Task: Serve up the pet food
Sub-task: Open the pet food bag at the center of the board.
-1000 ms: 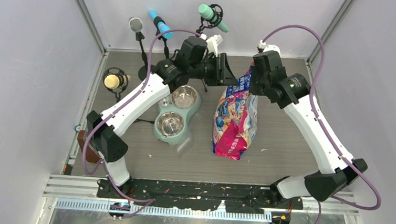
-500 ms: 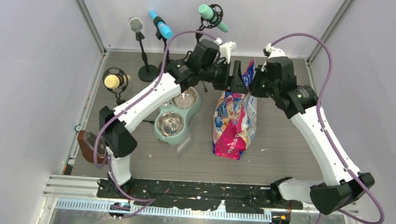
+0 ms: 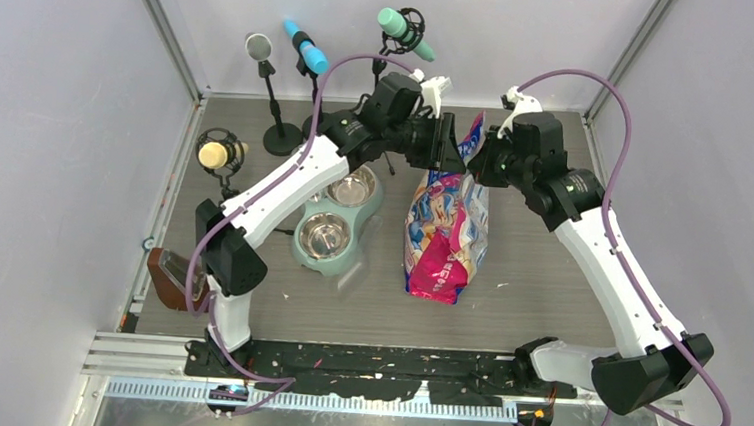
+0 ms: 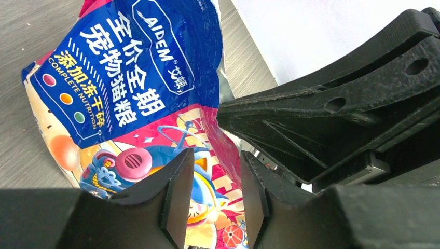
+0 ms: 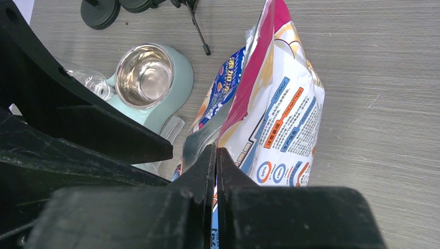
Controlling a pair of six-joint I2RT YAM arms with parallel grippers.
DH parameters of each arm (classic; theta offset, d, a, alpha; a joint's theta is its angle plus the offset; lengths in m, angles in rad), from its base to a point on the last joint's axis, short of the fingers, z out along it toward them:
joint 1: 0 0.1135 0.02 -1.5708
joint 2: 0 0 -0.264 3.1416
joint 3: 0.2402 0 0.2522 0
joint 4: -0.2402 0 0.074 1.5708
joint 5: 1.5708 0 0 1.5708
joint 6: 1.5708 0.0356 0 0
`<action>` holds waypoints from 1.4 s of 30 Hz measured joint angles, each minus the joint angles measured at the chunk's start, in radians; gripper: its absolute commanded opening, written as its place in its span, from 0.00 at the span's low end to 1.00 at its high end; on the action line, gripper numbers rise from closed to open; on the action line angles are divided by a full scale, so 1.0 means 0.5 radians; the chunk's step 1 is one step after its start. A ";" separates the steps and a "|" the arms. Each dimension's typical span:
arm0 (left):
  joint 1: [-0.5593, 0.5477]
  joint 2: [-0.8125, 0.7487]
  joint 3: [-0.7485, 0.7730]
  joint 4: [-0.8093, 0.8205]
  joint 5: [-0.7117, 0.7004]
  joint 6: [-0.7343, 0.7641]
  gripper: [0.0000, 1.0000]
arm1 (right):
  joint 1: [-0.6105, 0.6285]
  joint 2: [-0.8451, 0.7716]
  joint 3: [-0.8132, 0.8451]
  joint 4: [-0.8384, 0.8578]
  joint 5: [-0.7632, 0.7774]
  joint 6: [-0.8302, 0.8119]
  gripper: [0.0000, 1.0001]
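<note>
The pet food bag (image 3: 448, 218), glossy pink, white and blue, stands in the middle of the table with its top open. The kibble is hidden inside it. My right gripper (image 3: 477, 160) is shut on the bag's top edge, as the right wrist view (image 5: 216, 150) shows, with the bag (image 5: 280, 104) hanging below. My left gripper (image 3: 450, 143) is open at the other side of the bag's mouth. In the left wrist view (image 4: 217, 155) its fingers straddle the pink lip of the bag (image 4: 124, 78) without pinching it.
The mint-green double feeder (image 3: 305, 253) with two steel bowls stands left of the bag, and shows in the right wrist view (image 5: 179, 98). A clear plastic scoop (image 5: 171, 127) lies against it. Several microphones on stands (image 3: 259, 49) line the back and left.
My left gripper has stayed at the bag's mouth. My right gripper has stayed on the bag's top edge. The bag still stands in place.
</note>
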 measured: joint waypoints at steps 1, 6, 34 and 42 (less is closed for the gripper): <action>-0.001 0.012 0.020 -0.011 -0.006 0.002 0.39 | -0.003 -0.003 -0.005 0.004 -0.004 0.001 0.05; -0.003 0.049 0.080 -0.061 -0.030 0.031 0.43 | -0.013 -0.022 -0.035 0.030 -0.050 0.001 0.05; -0.078 0.240 0.374 -0.360 -0.298 0.209 0.34 | -0.030 -0.049 -0.098 0.060 -0.160 -0.003 0.05; -0.079 0.278 0.394 -0.376 -0.236 0.188 0.00 | -0.031 -0.056 -0.113 0.054 -0.164 -0.008 0.05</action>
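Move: The bag mouth, with its edge already held in the right hand's shut fingertips, lies about 2 cm ahead, 2 cm to the right and 2 cm below the left hand. The pet food bag's body stands some 7 cm back, 2 cm left and 16 cm below it. Level with the left hand, about 24 cm left and 29 cm down, is the double bowl; the green mic stand is roughly 20 cm ahead, 18 cm left and 15 cm down. Down about 3 cm, beside the right fingertips, goes the left hand, its fingers tipping some 10 degrees steeper. Its half-open fingers nearly shut, part again a little, then close fully, pinching the bag's left-facing panel at the mouth. The right hand keeps its pinch on the opposite edge, easing about 1 cm back and down. ##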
